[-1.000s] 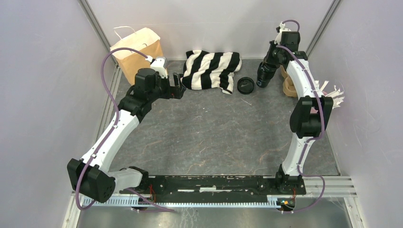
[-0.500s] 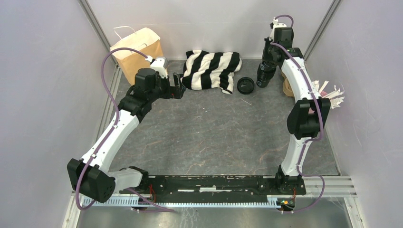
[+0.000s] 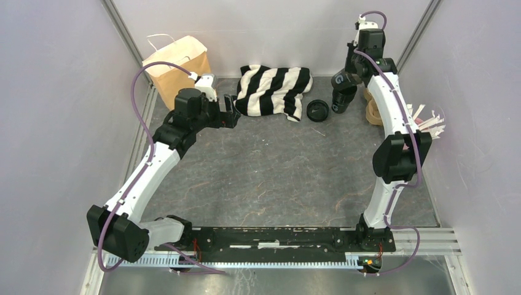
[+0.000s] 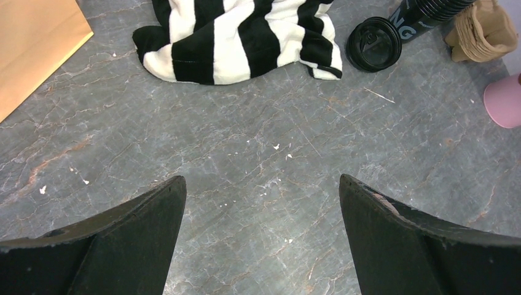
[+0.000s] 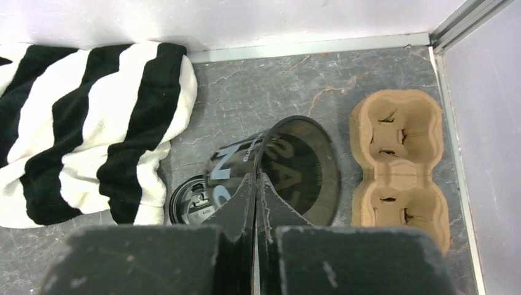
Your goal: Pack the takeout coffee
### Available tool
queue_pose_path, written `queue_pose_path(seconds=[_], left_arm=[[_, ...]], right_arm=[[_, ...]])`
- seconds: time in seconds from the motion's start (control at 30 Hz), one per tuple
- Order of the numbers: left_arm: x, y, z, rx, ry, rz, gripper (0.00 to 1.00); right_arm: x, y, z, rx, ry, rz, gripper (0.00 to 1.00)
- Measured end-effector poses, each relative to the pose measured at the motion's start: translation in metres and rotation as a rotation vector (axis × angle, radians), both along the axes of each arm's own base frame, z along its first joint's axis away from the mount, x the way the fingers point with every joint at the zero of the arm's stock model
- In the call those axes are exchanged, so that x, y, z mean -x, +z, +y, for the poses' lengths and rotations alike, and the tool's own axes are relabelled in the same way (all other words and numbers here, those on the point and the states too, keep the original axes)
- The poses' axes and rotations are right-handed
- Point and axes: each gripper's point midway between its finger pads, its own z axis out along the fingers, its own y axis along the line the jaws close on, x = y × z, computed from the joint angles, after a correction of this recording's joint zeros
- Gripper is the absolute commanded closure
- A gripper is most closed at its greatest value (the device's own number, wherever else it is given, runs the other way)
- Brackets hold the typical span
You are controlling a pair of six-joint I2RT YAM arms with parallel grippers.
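Note:
The takeout coffee is in view. My right gripper (image 3: pixel 345 82) (image 5: pixel 256 176) is at the back right, shut on the rim of a lidless black cup (image 3: pixel 339 92) (image 5: pixel 298 166) with pale letters. That cup hangs tilted and is out of the left wrist view (image 4: pixel 408 21). A loose flat black lid (image 3: pixel 317 110) (image 4: pixel 373 44) (image 5: pixel 189 206) lies on the table just left of it. The brown paper bag (image 3: pixel 178 64) (image 4: pixel 31 49) stands at the back left. My left gripper (image 3: pixel 233 114) (image 4: pixel 259 179) hangs open and empty over bare table beside the bag.
A black-and-white striped towel (image 3: pixel 273 89) (image 4: pixel 233 37) (image 5: pixel 86 135) lies crumpled at the back centre. A cardboard cup carrier (image 3: pixel 373 109) (image 5: pixel 398 166) (image 4: pixel 485 31) sits by the right wall. White paper strips (image 3: pixel 430 123) and a pink object (image 4: pixel 505 101) lie further along that wall.
My right gripper has shifted back and up with the cup's rim in it. The cup now tilts so that its lettered side faces the camera. The left arm has not moved.

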Motion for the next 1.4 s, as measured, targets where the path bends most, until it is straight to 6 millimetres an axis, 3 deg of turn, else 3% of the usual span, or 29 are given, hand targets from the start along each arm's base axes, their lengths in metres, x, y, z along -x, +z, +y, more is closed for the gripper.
queue_pose_path(seconds=[0.2,0.5,0.77,1.0,1.07,1.13,1.23,1.3,1.4], left_arm=[[0.001,0.0,-0.002,0.0,-0.006,0.0,0.0],[0.002,0.0,-0.004,0.0,-0.011,0.0,0.0],[0.002,0.0,-0.004,0.0,-0.011,0.0,0.0],[0.002,0.0,-0.004,0.0,-0.011,0.0,0.0],[0.002,0.0,-0.005,0.0,-0.013,-0.001,0.0],[0.003,0.0,-0.006,0.001,-0.017,0.0,0.0],[0.003,0.0,-0.006,0.001,-0.019,0.0,0.0],[0.003,0.0,-0.007,0.001,-0.02,-0.001,0.0],[0.003,0.0,-0.007,0.001,-0.02,0.0,0.0]], right_arm=[[0.004,0.013,-0.002,0.012,-0.007,-0.024,1.0],[0.005,0.013,0.003,0.014,-0.002,-0.021,0.98],[0.013,0.017,0.018,-0.025,0.075,-0.02,0.48],[0.032,0.015,0.051,-0.097,0.229,0.0,0.2],[0.037,0.007,0.066,-0.108,0.269,0.024,0.16],[0.047,-0.005,0.092,-0.111,0.322,0.068,0.02],[0.072,-0.026,0.132,-0.094,0.389,0.157,0.02],[0.096,-0.051,0.151,-0.046,0.408,0.242,0.02],[0.164,-0.109,0.163,0.046,0.44,0.445,0.02]])
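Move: The right hand already pinches the rim of a single cup hanging tilted, its middle about 5 cm below and 2 cm left; the stack of cups stands directly underneath, roughly 2 cm back and 20 cm down. The lid lies about 7 cm left, 3 cm back, the carrier some 16 cm right, 1 cm ahead, both around 25 cm lower. From the left hand that held cup is about 20 cm ahead, 37 cm right, 5 cm lower. After rising barely more than a centimetre and hovering above the stack, the right hand begins to spread its fingers there and lets go of the cup's rim, easing left and slightly back as they go wide. It then speeds away from the stack, back towards the base and left by about 16 cm each and some 11 cm down over the open table, tipping the fingers about 25 degrees further down and swinging them counter-clockwise, wide open and empty. ##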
